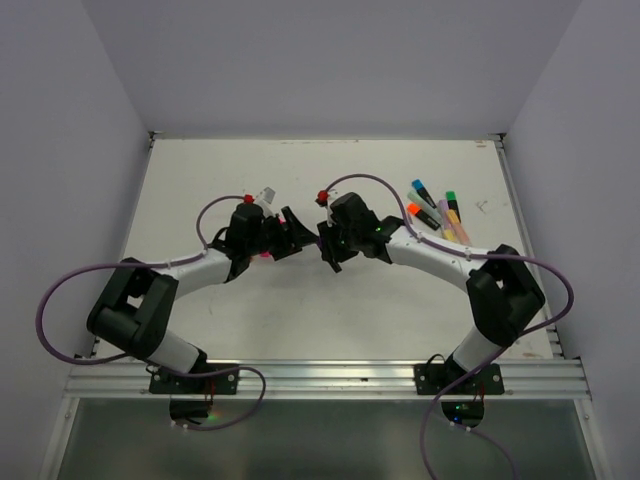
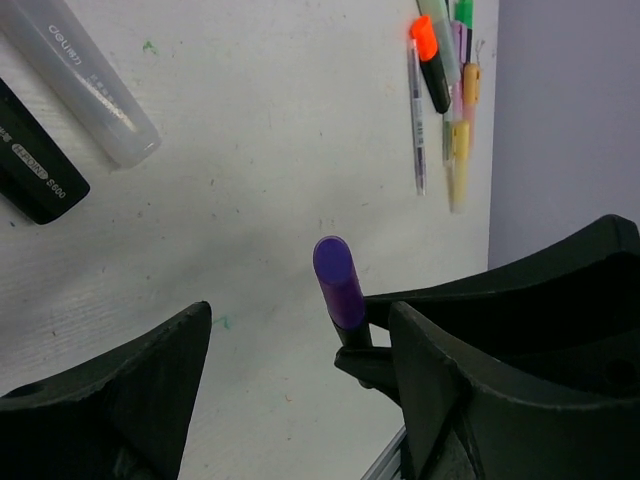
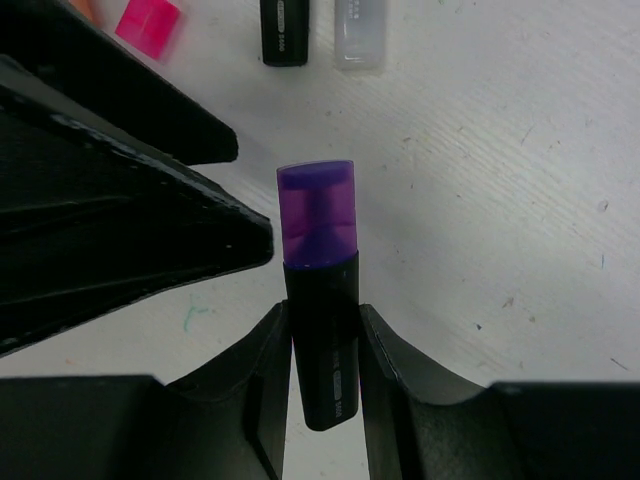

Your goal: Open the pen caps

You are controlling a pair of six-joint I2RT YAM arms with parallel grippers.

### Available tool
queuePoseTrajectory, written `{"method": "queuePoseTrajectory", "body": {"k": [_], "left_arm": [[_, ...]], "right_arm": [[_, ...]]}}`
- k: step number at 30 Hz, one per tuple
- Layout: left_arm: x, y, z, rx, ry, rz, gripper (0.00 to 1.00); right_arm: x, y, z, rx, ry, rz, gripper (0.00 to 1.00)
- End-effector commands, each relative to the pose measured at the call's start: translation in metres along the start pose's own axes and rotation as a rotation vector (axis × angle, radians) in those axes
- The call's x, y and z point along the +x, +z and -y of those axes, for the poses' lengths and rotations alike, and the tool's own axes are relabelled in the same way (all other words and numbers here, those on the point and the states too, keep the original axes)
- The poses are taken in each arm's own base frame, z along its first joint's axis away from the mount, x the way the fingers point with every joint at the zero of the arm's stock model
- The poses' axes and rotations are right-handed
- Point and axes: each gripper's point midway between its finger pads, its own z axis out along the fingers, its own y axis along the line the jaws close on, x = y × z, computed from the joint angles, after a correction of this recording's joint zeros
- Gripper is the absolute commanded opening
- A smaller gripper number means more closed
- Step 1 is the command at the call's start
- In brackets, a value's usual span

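Observation:
My right gripper [image 3: 320, 322] is shut on the black body of a highlighter [image 3: 325, 360], held off the table with its purple pen cap [image 3: 318, 212] pointing away from the wrist. In the left wrist view the purple cap [image 2: 339, 280] stands between my left gripper's [image 2: 300, 310] open fingers, close beside the right-hand finger [image 2: 470, 380] and apart from the left one. In the top view the left gripper [image 1: 292, 232] and the right gripper [image 1: 325, 245] meet nose to nose at mid-table. A loose pink cap [image 3: 148, 25] lies on the table beyond them.
A black highlighter body [image 2: 35, 165] and a clear pen body [image 2: 85, 80] lie side by side near the left arm. Several capped pens [image 1: 435, 210], with orange [image 1: 412, 209], blue [image 1: 417, 185] and green [image 1: 451, 196] caps, lie at the back right. Grey walls close in the table.

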Motion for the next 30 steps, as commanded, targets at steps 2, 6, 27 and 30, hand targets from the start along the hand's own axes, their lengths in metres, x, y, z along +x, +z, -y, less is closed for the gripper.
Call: {"method": "queuePoseTrajectory", "body": {"k": [2, 6, 27, 30], "left_arm": [[-0.005, 0.008, 0.012, 0.052, -0.035, 0.011, 0.73], [-0.001, 0.012, 0.017, 0.084, -0.066, -0.001, 0.68], [0.006, 0.013, 0.019, 0.123, -0.075, -0.012, 0.37], [0.007, 0.013, 0.017, 0.119, -0.076, -0.013, 0.34]], "right_arm": [[-0.022, 0.001, -0.013, -0.005, 0.002, 0.06, 0.0], [-0.025, 0.001, -0.02, -0.014, -0.007, 0.068, 0.0], [-0.036, -0.003, -0.031, -0.003, -0.017, 0.115, 0.0], [-0.04, -0.006, -0.031, -0.002, -0.014, 0.129, 0.0]]}}
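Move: Between the open left fingers and the right hand sits the purple cap of the upslanted pen: about 4 cm to the left hand's right, 1 cm ahead, level with it. From the right hand, which holds the black barrel, the left finger gap is some 6 cm left, 1 cm ahead and 2 cm up. On the table 10 cm below the left hand lie the clear marker, 5 cm ahead and 2 cm left, and the black marker, 4 cm ahead and 5 cm left. Carrying the pen about 2 cm left and slightly back, the right hand brings the purple cap in between the left fingers, then all but stops, its grip unchanged. The left hand meets it by going some 1.5 cm right, first dipping about 1 cm and rising again, while its fingers close from wide to about a third open, one either side of the cap. ##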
